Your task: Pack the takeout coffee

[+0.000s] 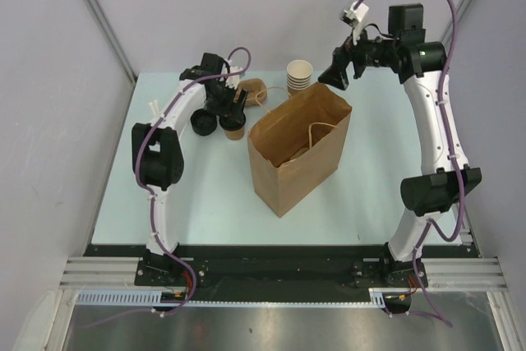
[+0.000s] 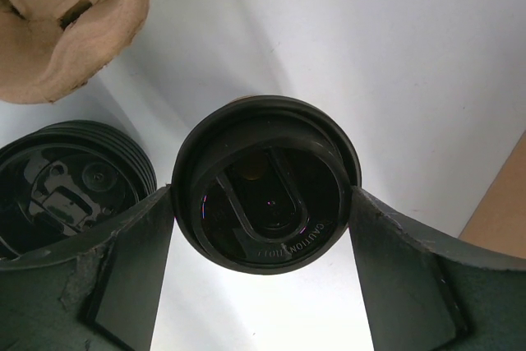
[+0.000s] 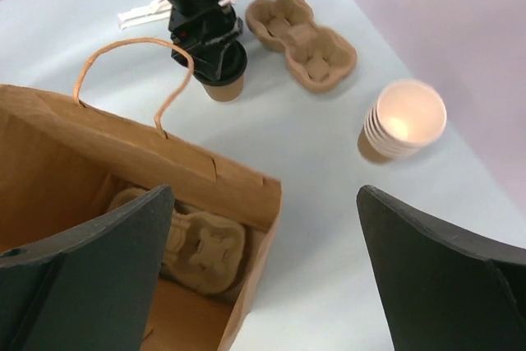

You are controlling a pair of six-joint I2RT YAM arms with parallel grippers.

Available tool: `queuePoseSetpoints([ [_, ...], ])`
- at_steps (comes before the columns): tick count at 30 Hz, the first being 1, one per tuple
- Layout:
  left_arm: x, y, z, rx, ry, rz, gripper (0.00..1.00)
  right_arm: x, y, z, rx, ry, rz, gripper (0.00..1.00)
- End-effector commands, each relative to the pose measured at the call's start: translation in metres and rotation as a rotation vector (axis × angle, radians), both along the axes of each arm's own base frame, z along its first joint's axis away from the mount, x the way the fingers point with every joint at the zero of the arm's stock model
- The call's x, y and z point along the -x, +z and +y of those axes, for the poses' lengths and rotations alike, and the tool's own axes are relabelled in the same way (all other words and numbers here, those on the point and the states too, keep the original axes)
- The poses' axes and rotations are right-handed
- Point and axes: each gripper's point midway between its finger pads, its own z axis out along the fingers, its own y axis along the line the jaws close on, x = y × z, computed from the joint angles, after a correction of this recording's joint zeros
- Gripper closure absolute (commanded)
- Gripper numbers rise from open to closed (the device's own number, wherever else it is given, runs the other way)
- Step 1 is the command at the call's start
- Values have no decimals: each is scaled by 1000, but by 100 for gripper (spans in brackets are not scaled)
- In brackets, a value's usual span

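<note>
The takeout coffee [image 1: 234, 127], a tan paper cup with a black lid, stands on the table left of the open brown paper bag [image 1: 300, 147]. My left gripper [image 1: 231, 113] is right over it. In the left wrist view the black lid [image 2: 267, 182] fills the gap between the fingers [image 2: 131, 260], which touch its rim on both sides. The right wrist view shows the cup [image 3: 223, 86] on the table under that gripper [image 3: 209, 39]. My right gripper [image 1: 337, 74] is open and empty, high above the bag's far corner [image 3: 265, 195].
A stack of loose black lids [image 1: 202, 123] sits just left of the coffee [image 2: 70, 187]. A pulp cup carrier [image 1: 255, 90] lies behind it. A stack of lidless cups [image 1: 300, 76] stands behind the bag. Another carrier [image 3: 205, 248] lies inside the bag.
</note>
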Motion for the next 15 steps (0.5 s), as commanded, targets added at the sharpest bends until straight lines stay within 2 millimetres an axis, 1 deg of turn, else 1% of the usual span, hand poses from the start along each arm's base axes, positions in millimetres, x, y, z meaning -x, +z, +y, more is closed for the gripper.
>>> queuePoseSetpoints([
  [1, -1, 37, -6, 44, -76, -82, 47, 6, 11, 25, 99, 214, -216, 0],
  [2, 1, 38, -7, 47, -85, -79, 48, 7, 7, 29, 119, 236, -229, 1],
  [3, 2, 39, -8, 53, -90, -79, 50, 11, 3, 37, 143, 273, -249, 0],
  [4, 4, 38, -8, 55, -95, -75, 51, 11, -5, 40, 168, 295, -250, 0],
  [5, 4, 41, -9, 60, -98, -79, 51, 10, -11, 43, 214, 329, -298, 0],
  [6, 5, 39, -9, 61, -100, -74, 54, 13, -18, 48, 233, 359, -303, 0],
  [8, 8, 39, -10, 69, -109, -67, 55, 9, -28, 53, 279, 386, -331, 0],
  [12, 10, 42, -10, 73, -108, -69, 58, 7, -39, 65, 334, 458, -389, 1],
  [14, 12, 43, -11, 79, -111, -69, 58, 10, -44, 70, 342, 489, -392, 2],
  [15, 11, 44, -11, 80, -111, -74, 58, 11, -51, 71, 350, 508, -378, 2],
])
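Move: The open right hand hovers above the bag's far right end: the bag handle on the far-left rim is about 14 cm to its left, 1 cm back and 10 below. The bag opening's middle is some 7 cm back, 7 left and 13 below; the cup stack stands about 26 cm ahead, 5 left and far below. From the left hand, gripping the lidded coffee, the opening is some 17 cm back, 18 right and 13 up; the lid stack is 10 cm left, level fore and aft. The right hand, fingers staying wide open, sweeps about 7 cm left over the far end of the bag opening towards the handle on the far-left rim, soon sinking nearly 5 cm as the wrist turns some 35 degrees, swinging counter-clockwise and rolling, fingers swinging round to point more squarely left. Meanwhile the left hand keeps its grip round the lid of the coffee and eases it about 1 cm back and to the right, barely rising and turning slightly clockwise. ##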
